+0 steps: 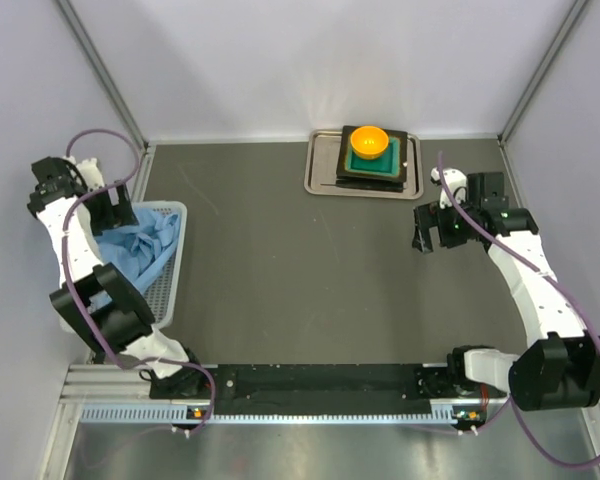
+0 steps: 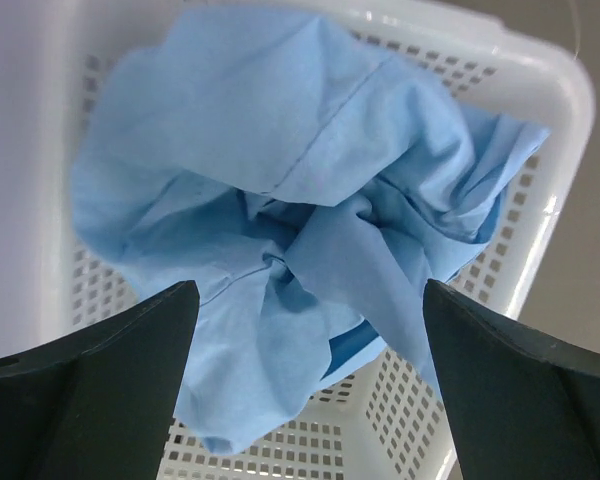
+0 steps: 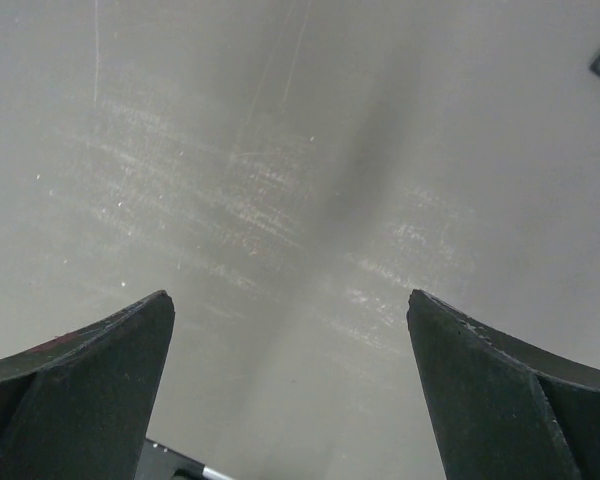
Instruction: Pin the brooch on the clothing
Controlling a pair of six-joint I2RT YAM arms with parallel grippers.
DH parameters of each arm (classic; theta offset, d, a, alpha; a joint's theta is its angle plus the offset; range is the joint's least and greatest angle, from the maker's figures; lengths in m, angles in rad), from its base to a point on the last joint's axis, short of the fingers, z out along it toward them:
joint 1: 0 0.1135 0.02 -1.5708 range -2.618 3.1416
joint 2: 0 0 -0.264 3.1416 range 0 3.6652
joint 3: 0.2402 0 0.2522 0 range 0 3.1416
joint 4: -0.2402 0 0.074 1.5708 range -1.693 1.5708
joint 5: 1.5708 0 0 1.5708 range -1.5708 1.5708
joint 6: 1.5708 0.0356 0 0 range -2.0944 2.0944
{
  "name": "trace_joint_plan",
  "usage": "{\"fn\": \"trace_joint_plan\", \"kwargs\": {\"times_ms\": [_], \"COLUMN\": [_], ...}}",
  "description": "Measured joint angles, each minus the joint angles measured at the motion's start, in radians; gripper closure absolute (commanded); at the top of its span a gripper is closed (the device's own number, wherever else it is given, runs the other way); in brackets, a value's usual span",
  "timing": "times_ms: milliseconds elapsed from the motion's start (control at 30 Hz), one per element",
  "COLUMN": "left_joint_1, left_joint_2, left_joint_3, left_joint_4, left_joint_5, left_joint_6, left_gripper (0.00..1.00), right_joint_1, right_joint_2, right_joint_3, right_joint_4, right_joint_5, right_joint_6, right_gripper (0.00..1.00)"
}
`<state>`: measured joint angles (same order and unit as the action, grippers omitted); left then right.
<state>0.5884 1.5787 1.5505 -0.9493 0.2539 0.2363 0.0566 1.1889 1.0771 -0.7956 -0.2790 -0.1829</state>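
The clothing (image 1: 140,243), a light blue shirt, lies crumpled in a white perforated basket (image 1: 177,262) at the table's left edge. In the left wrist view the clothing (image 2: 280,180) fills most of the basket (image 2: 570,100). My left gripper (image 1: 115,210) hangs just above the heap, open, its fingers either side of the cloth with nothing held (image 2: 310,285). My right gripper (image 1: 427,232) stands open over bare grey table at the right, nothing between its fingers (image 3: 290,295). The brooch is out of view.
At the back middle, a metal tray (image 1: 320,172) carries a stack of dark green square plates (image 1: 380,167) with an orange bowl (image 1: 368,142) on top. Grey walls close in the left, right and back.
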Motion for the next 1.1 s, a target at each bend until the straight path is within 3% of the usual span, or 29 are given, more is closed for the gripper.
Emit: {"fn": "trace_joint_plan", "kwargs": {"times_ms": [400, 533, 567, 633, 667, 700, 767, 900, 1100], "left_joint_1": [-0.005, -0.007, -0.007, -0.007, -0.007, -0.007, -0.007, -0.010, -0.064], "left_joint_2": [0.187, 0.205, 0.207, 0.208, 0.205, 0.198, 0.163, 0.075, 0.045], "left_joint_3": [-0.276, -0.306, -0.306, -0.304, -0.302, -0.298, -0.284, -0.118, 0.422], "left_joint_4": [0.145, 0.188, 0.192, 0.190, 0.187, 0.179, 0.158, 0.047, -0.040], "left_joint_5": [-0.023, -0.030, -0.029, -0.013, -0.006, 0.005, 0.034, 0.106, 0.227], "left_joint_6": [0.080, 0.095, 0.099, 0.112, 0.110, 0.114, 0.110, 0.098, 0.022], "left_gripper": [0.02, 0.48, 0.65, 0.79, 0.93, 1.00, 1.00, 1.00, 1.00], "right_joint_1": [0.000, 0.000, 0.000, 0.000, 0.000, 0.000, 0.000, 0.000, 0.000], "right_joint_2": [0.050, 0.060, 0.063, 0.069, 0.073, 0.076, 0.078, 0.078, 0.078], "right_joint_3": [0.051, 0.051, 0.051, 0.052, 0.055, 0.059, 0.065, 0.077, 0.092], "right_joint_4": [-0.069, -0.073, -0.074, -0.077, -0.081, -0.083, -0.085, -0.088, -0.088], "right_joint_5": [-0.056, -0.064, -0.066, -0.067, -0.067, -0.068, -0.072, -0.090, -0.114], "right_joint_6": [-0.027, -0.027, -0.027, -0.027, -0.027, -0.027, -0.026, -0.026, -0.025], "right_gripper": [0.01, 0.01, 0.01, 0.01, 0.01, 0.01, 0.01, 0.01, 0.01]}}
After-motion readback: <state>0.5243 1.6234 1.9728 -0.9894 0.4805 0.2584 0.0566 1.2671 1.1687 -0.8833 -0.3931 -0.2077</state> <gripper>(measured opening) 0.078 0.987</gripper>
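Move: The blue clothing lies crumpled some 15 cm below the open left hand, its middle about 5 cm back and 2 cm to the left. The white basket holding it is centred roughly 8 cm back, 5 cm left and 17 cm below that hand. The tray with the stacked pads stands about 36 cm to that hand's right, 9 cm farther out and 20 cm lower. From the right hand the clothing is some 45 cm left, 3 cm back and 14 cm down. The left hand's fingers close on the blue clothing in the basket and pinch a fold of it, after sinking about 15 cm with a slight draw back and tipping to point more steeply down. Still gripping, the hand then rises fast, some 30 cm, swinging forward over the last part while the fingers tilt up towards forward by about 35 degrees. ##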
